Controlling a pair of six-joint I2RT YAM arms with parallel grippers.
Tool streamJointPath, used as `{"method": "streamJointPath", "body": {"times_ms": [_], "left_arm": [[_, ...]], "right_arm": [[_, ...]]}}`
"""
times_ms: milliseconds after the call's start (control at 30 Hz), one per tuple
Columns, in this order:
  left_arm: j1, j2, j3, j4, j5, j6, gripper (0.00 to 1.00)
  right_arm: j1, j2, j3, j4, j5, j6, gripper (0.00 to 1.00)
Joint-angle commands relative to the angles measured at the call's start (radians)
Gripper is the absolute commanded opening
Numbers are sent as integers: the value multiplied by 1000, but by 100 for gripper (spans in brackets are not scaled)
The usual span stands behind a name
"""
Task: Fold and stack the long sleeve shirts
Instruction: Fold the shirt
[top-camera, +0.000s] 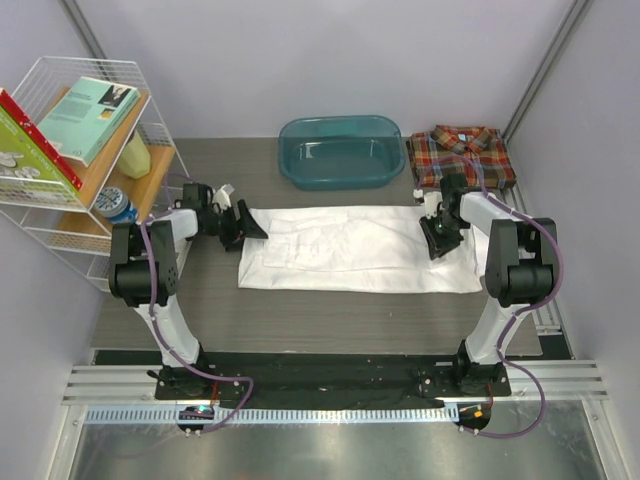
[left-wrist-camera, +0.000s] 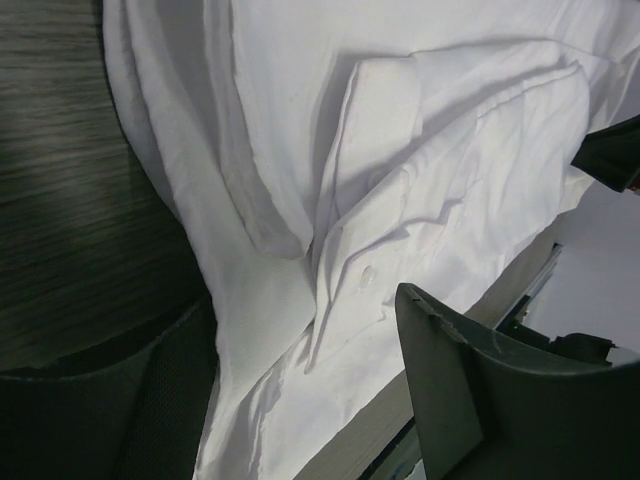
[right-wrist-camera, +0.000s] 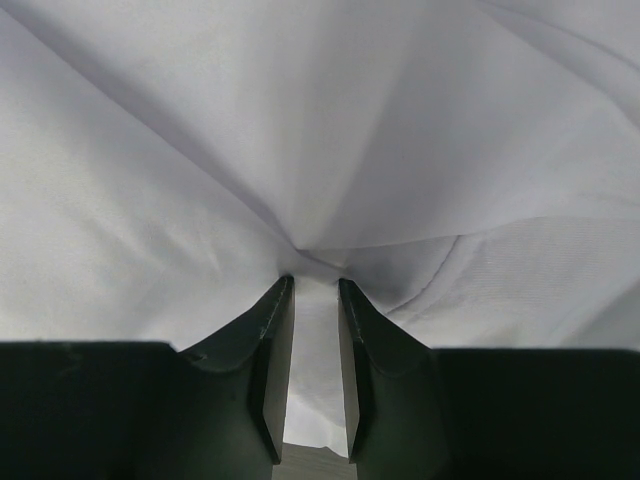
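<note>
The white long sleeve shirt (top-camera: 355, 250) lies folded into a long flat band across the middle of the table. My left gripper (top-camera: 245, 228) sits at its left end, open, with the buttoned cuff part of the white shirt (left-wrist-camera: 400, 150) lying between the widely spaced fingers (left-wrist-camera: 480, 390). My right gripper (top-camera: 437, 240) is at the right end, slightly open over a fold of the white shirt (right-wrist-camera: 300, 130), which bunches at the fingertips (right-wrist-camera: 312, 285). The plaid long sleeve shirt (top-camera: 460, 152) lies folded at the back right corner, untouched.
A teal plastic tub (top-camera: 340, 122) stands behind the white shirt at the back centre. A white wire shelf (top-camera: 90, 150) with books and bottles stands at the left, close to my left arm. The table's right edge runs just beyond my right arm.
</note>
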Motion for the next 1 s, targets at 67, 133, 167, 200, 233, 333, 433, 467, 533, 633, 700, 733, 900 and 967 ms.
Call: {"method": "streamJointPath", "body": {"times_ms": [67,133,167,200,233,333,433,467,533,633,700,733,900,967], "left_arm": [[5,107,-47,37,-19,-22,68],[1,121,-43,44,-18,-29,68],[-1,124,-43,47,-18,-33,68],[-2,130,-43,53,-18,-38,66],[-5,132,-41,63,-19,-42,66],[-24,144,-29,64,-29,-45,64],[-34,152,-14,61,-41,-45,63],[-59,153,-11,58,-55,-47,63],[-74,165,-1,58,-59,-49,58],[-88,179,15,41,-76,-53,56],[-103,188,32,28,-90,-50,50],[-108,193,38,18,-96,-46,45],[-114,153,75,-63,-150,-12,0],[-114,117,104,-156,-180,43,0]], "right_arm": [[-1,19,3,-57,16,-14,30],[-1,23,1,-60,18,-14,30],[0,24,1,-60,18,-16,30],[-1,24,1,-58,19,-16,30],[0,26,1,-60,19,-16,30],[0,29,3,-58,19,-16,30],[-1,35,6,-63,22,-17,30],[0,33,7,-63,22,-17,30],[0,33,9,-64,22,-17,30],[-1,35,6,-64,24,-18,30],[-1,32,1,-64,24,-22,30],[-1,30,1,-64,25,-22,30],[-1,16,-4,-73,11,-22,30],[0,3,0,-92,-19,-22,30]]}}
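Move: The shirt's left end lies about 4 cm to the right of my left hand, 1 cm ahead and 3 cm below, with its edge showing between my open fingers. From that hand the empty teal bin sits some 21 cm ahead and 17 cm right, at about the same height, and the wire rack stands roughly 25 cm left, 7 cm ahead and 10 cm up. From my right hand, already down on the shirt's right part, that left end is about 33 cm left and 2 cm ahead, about level. I slide my left hand about 5 cm to the right over the shirt's left end, sinking some 2 cm near the close of it. The fingers narrow gradually on the way, then snap shut and pinch the layered edge, while the wrist rolls only slightly. My right hand stays down at the shirt's other end with its opening unchanged. ##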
